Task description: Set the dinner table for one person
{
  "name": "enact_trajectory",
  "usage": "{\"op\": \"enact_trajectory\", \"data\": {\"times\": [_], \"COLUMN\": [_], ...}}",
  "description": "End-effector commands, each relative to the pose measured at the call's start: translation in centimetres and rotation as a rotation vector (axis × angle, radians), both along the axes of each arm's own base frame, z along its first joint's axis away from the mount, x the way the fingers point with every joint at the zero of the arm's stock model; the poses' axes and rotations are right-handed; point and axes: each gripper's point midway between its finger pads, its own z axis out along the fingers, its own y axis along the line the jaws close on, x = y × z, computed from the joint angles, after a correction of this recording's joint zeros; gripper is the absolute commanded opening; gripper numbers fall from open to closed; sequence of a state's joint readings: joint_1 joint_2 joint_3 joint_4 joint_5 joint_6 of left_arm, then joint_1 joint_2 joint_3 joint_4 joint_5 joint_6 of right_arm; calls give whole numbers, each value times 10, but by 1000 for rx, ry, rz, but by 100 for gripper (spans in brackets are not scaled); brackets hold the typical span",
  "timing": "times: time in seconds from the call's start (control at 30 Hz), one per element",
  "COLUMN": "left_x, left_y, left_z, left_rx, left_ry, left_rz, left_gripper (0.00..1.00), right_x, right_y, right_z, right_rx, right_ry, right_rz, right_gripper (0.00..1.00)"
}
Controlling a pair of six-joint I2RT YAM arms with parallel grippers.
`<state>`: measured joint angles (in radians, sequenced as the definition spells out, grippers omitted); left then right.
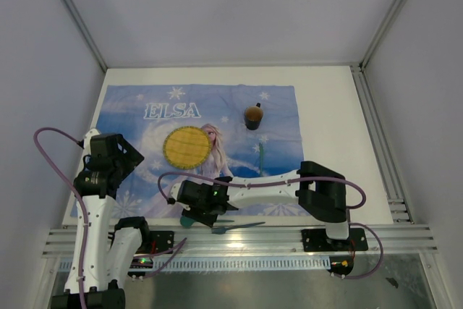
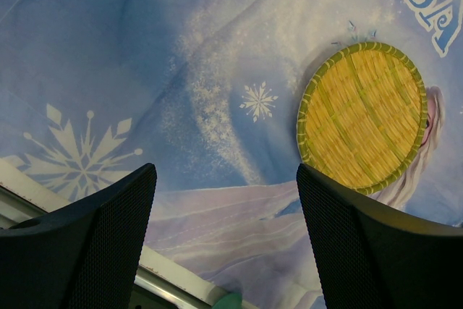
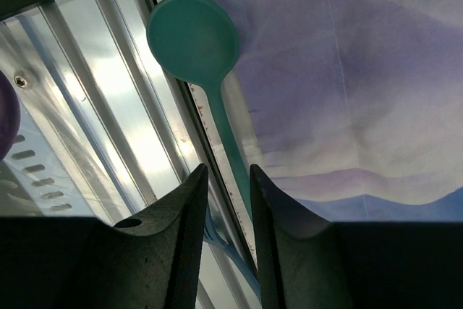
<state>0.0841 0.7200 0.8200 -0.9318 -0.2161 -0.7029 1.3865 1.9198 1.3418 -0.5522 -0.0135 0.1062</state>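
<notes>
The white dinner table (image 1: pixel 333 113) carries a blue ELSA cloth (image 1: pixel 145 106) with a round yellow woven plate (image 1: pixel 187 147) and a dark cup (image 1: pixel 253 116) on it. A green spoon (image 3: pixel 193 37) lies along the table's near edge, its handle running down towards my right gripper (image 3: pixel 228 200). That gripper's jaws stand narrowly open just above the handle, with the tines of a blue fork (image 3: pixel 217 240) showing below them. The fork (image 1: pixel 239 226) lies on the front rail. My left gripper (image 2: pixel 226 236) hangs wide open over the cloth (image 2: pixel 181 70), left of the plate (image 2: pixel 362 117), holding nothing.
Silver aluminium rails (image 3: pixel 108 106) run along the near edge under the right gripper. The right arm (image 1: pixel 289 182) stretches leftwards across the cloth's front. A thin green strip (image 1: pixel 262 155) shows on the cloth below the cup. Grey walls enclose the table.
</notes>
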Motion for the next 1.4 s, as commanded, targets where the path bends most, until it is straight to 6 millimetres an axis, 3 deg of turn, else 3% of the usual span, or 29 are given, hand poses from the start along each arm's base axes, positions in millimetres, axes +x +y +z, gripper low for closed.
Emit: {"op": "enact_trajectory", "data": {"times": [0.0,0.2,0.5,1.03,1.17,1.37], "left_x": [8,8,8,6,6,5], "left_y": [-1,0,0,1,1,1], "left_z": [10,10,9,10,10,10], "left_rx": [0,4,3,8,8,9], "left_ry": [-42,-41,-35,-31,-30,-30], "left_rz": [-8,-5,-7,-3,-3,-1], "left_gripper": [81,81,81,81,81,81], "right_x": [-7,-10,-8,-8,-5,-5], "right_y": [8,5,15,20,21,26], "right_z": [4,-6,-1,-10,-20,-20], "right_rx": [40,30,48,49,19,28], "right_ry": [21,35,28,26,12,14], "right_rz": [31,38,57,81,104,111], "right_gripper": [34,34,34,33,24,8]}}
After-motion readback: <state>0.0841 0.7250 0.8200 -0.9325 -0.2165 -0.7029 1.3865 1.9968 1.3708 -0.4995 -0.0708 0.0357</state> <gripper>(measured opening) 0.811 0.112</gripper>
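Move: Just under the right hand, about 2 cm down and 1 cm to its left, lies the middle of the green spoon, its head pointing left. The fork is some 10 cm to that hand's right and 2 cm back; the plate lies about 23 cm ahead and 6 cm left, the knife 19 cm ahead and 17 cm right. From the left hand, the spoon is roughly 23 cm right, 14 cm back and 15 cm below. Sinking about 2 cm over the spoon's handle, the right hand first eases down and slightly back, pauses, then dips a little more and slides some 1.5 cm left towards the spoon's head. During that last slide the fingers close from about a third open to nearly shut and pinch the handle, the hand turning about 5 degrees counter-clockwise. ##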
